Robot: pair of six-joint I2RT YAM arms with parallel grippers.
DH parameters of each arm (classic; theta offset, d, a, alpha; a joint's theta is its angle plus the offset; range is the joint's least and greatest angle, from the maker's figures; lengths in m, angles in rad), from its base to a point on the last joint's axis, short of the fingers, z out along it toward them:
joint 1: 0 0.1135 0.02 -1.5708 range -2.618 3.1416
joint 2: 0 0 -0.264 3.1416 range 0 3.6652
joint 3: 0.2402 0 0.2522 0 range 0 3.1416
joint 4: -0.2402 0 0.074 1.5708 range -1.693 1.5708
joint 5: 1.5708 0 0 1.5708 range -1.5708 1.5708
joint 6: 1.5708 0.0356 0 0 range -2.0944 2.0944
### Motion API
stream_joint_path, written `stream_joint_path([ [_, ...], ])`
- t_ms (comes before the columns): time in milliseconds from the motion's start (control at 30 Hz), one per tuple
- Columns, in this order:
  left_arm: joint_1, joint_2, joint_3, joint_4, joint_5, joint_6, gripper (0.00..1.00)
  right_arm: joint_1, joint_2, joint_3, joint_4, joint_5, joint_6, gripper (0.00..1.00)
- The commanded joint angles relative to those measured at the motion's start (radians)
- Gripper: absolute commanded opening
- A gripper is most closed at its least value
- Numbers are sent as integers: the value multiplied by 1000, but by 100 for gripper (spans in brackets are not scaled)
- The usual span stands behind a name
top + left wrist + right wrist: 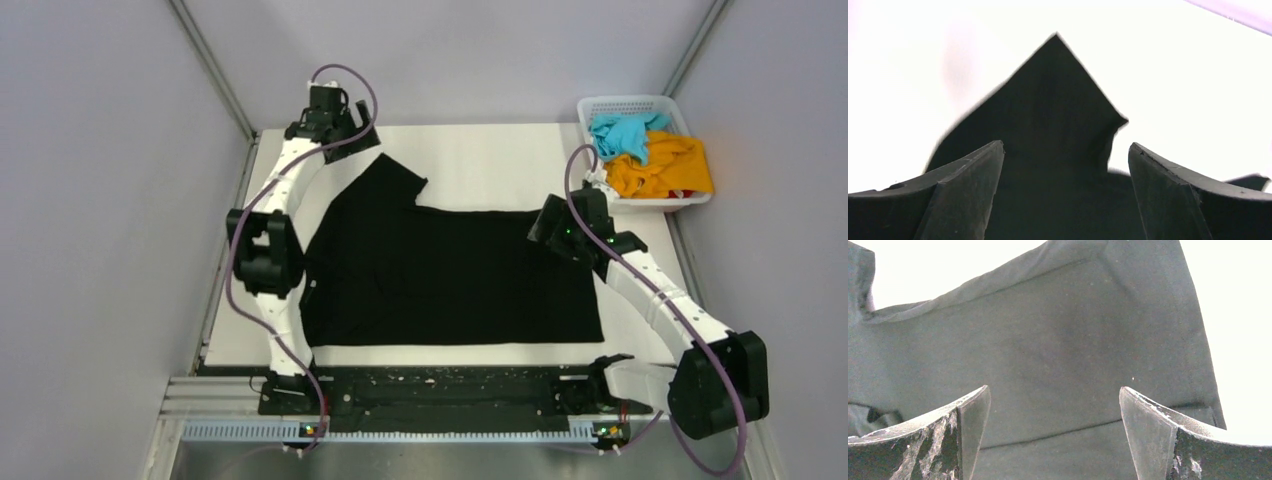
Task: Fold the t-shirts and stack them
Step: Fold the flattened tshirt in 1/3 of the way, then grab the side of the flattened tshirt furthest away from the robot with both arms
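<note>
A large black t-shirt (440, 275) lies spread flat on the white table, one sleeve pointing to the far left corner. My left gripper (335, 128) hovers open over that sleeve (1048, 110), nothing between its fingers. Over the shirt's far right corner my right gripper (560, 228) also stands open; its wrist view shows the fabric (1058, 350) with a hem line under the empty jaws. A turquoise-blue t-shirt (625, 135) and an orange-yellow t-shirt (665, 168) lie crumpled in the basket.
A white lattice basket (630, 104) sits at the table's far right corner. Grey walls enclose the table (480, 160) on the left, back and right. A black rail with the arm bases runs along the near edge.
</note>
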Motion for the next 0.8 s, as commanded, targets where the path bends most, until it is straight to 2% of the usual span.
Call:
stream_joint_path([
  [0, -3, 271, 332, -79, 13, 241, 99, -23, 68, 46, 69, 7, -9, 99],
  [100, -3, 450, 562, -88, 12, 310, 99, -37, 108, 44, 92, -33, 8, 99],
  [167, -3, 516, 626, -21, 30, 307, 99, -47, 128, 46, 98, -55, 7, 99],
  [300, -3, 560, 553, 196, 40, 210, 99, -64, 147, 48, 96, -72, -3, 99],
  [467, -3, 678, 637, 226, 19, 98, 99, -74, 142, 33, 98, -78, -20, 99],
  [767, -3, 740, 652, 300, 81, -92, 99, -85, 139, -17, 124, -76, -11, 98],
])
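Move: Ahead of the left hand by about 15 cm, 2 cm to its right and roughly 17 cm below, lies the outermost tip of the black t-shirt's sleeve. The sleeve's other hem corner is about 5 cm ahead of that hand and 15 cm to its right, and the table's far edge runs some 25 cm straight ahead. From the right hand the sleeve tip lies about 32 cm ahead, 40 cm to the left and 11 cm below. Sweeping forward about 16 cm and dropping some 13 cm, the left hand goes to the sleeve tip, mostly forward at first, then more downward, with its wide-open fingers ending close above the table and a brief clockwise turn of about 10 degrees mostly undone. Meanwhile the right hand, also open, sinks some 3 cm over the shirt body and edges forward. ##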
